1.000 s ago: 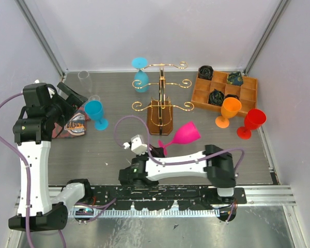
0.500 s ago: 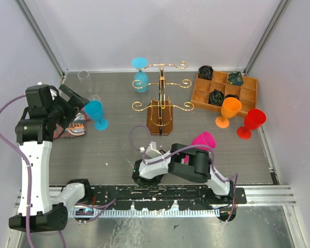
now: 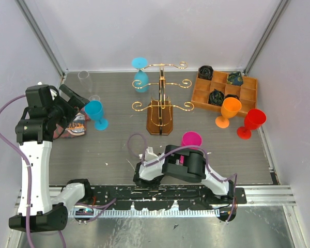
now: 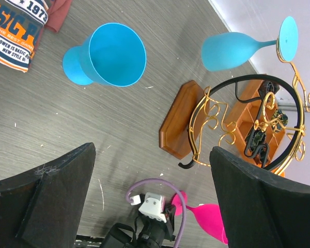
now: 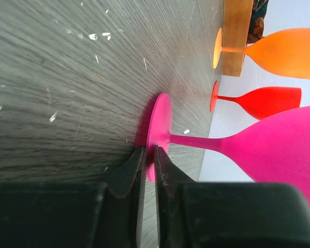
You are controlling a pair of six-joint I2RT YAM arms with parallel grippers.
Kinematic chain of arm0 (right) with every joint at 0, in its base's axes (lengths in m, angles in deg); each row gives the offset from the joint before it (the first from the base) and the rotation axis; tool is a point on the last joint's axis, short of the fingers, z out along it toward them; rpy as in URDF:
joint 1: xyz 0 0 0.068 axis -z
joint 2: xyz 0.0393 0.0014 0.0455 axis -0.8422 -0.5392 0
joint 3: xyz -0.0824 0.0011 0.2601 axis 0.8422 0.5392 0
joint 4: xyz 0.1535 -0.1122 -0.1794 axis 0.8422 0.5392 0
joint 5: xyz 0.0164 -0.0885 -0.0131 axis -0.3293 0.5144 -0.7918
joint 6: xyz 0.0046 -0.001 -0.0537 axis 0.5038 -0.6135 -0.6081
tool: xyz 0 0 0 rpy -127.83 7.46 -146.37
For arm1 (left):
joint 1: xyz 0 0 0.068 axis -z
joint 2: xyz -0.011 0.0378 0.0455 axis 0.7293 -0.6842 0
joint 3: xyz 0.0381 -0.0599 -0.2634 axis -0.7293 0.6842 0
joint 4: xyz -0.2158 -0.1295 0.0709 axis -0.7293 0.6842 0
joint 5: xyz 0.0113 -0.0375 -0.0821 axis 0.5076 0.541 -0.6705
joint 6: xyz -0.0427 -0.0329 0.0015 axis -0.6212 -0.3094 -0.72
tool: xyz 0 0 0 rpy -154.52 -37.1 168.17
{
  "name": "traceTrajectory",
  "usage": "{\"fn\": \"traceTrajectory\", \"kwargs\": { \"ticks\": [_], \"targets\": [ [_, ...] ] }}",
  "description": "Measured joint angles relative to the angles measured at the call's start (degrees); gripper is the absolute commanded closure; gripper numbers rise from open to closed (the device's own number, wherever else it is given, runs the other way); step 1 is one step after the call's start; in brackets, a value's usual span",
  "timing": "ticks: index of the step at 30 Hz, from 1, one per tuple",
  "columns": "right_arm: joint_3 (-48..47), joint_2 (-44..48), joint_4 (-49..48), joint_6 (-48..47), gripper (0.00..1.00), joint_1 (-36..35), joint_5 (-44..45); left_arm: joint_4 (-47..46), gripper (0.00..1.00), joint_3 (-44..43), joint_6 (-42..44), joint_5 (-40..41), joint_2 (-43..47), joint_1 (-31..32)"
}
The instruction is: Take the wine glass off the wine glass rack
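Observation:
The gold wire wine glass rack (image 3: pixel 161 98) stands on its brown base at the back centre, also in the left wrist view (image 4: pixel 182 120). A blue wine glass (image 3: pixel 140 77) hangs upside down from its left arms (image 4: pixel 232 49). A pink wine glass (image 3: pixel 191 139) stands upright on the table in front of the rack. My right gripper (image 5: pixel 150 152) lies low at the table and pinches the rim of the pink glass's foot (image 5: pixel 160 129) between its fingers. My left gripper (image 3: pixel 75 99) hovers at the left, open and holding nothing (image 4: pixel 151 150).
A second blue glass (image 3: pixel 95 112) stands just right of the left gripper, beside a folded printed cloth (image 3: pixel 72 126) and a clear glass (image 3: pixel 84 77). At the right are a compartmented wooden tray (image 3: pixel 196 95), an orange glass (image 3: pixel 230 109) and a red glass (image 3: pixel 252 121).
The right arm has folded in and swung the pink glass from tilted to upright on the table. The left arm has shifted only slightly.

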State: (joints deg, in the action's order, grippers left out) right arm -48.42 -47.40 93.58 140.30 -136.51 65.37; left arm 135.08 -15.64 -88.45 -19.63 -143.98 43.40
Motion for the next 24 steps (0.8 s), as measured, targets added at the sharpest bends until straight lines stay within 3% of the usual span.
{"fn": "traceTrajectory", "kwargs": {
  "ticks": [2,8,16,19,24],
  "targets": [
    [0.0,0.2,-0.8,-2.0,0.71,-0.3,-0.2,0.0,0.01,0.0,0.0,0.0,-0.1,0.0],
    [-2.8,0.2,-0.9,-6.7,0.61,-1.9,-0.3,0.0,0.01,0.0,0.4,0.2,-0.1,0.0],
    [-8.8,3.0,-5.2,-9.0,0.54,-5.4,-2.9,0.4,0.01,0.0,0.8,1.6,-0.6,0.0],
    [-10.2,6.9,-11.0,-9.4,0.5,-7.1,-7.3,0.6,0.01,0.0,1.4,2.5,-0.6,0.0],
    [-14.8,20.8,-21.5,-14.5,0.47,-9.0,-20.2,1.1,0.01,-0.9,3.0,3.7,-0.6,0.0]
  ]
}}
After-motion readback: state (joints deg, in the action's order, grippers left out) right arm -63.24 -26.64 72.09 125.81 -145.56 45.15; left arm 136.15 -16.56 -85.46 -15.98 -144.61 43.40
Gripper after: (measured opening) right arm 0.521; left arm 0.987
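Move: The pink glass I am setting down stands right at my right fingertips, which are still at the edge of its foot. Its middle is about 3 cm ahead, 1 cm to the right and 8 cm up. The rack's middle is some 21 cm ahead of that hand, 7 cm left and 14 cm up; the orange glass is about 20 cm ahead and 23 cm right. From my left hand, the pink glass is roughly 7 cm back, 37 cm right and 22 cm down. I open my right fingers from nearly shut to about half, letting go of the pink glass's foot. I draw that hand left, low over the table at first, then faster, back and up as well. It ends nearly 19 cm to the left, clear of the glass, its left side rolled up by some 45 degrees. ##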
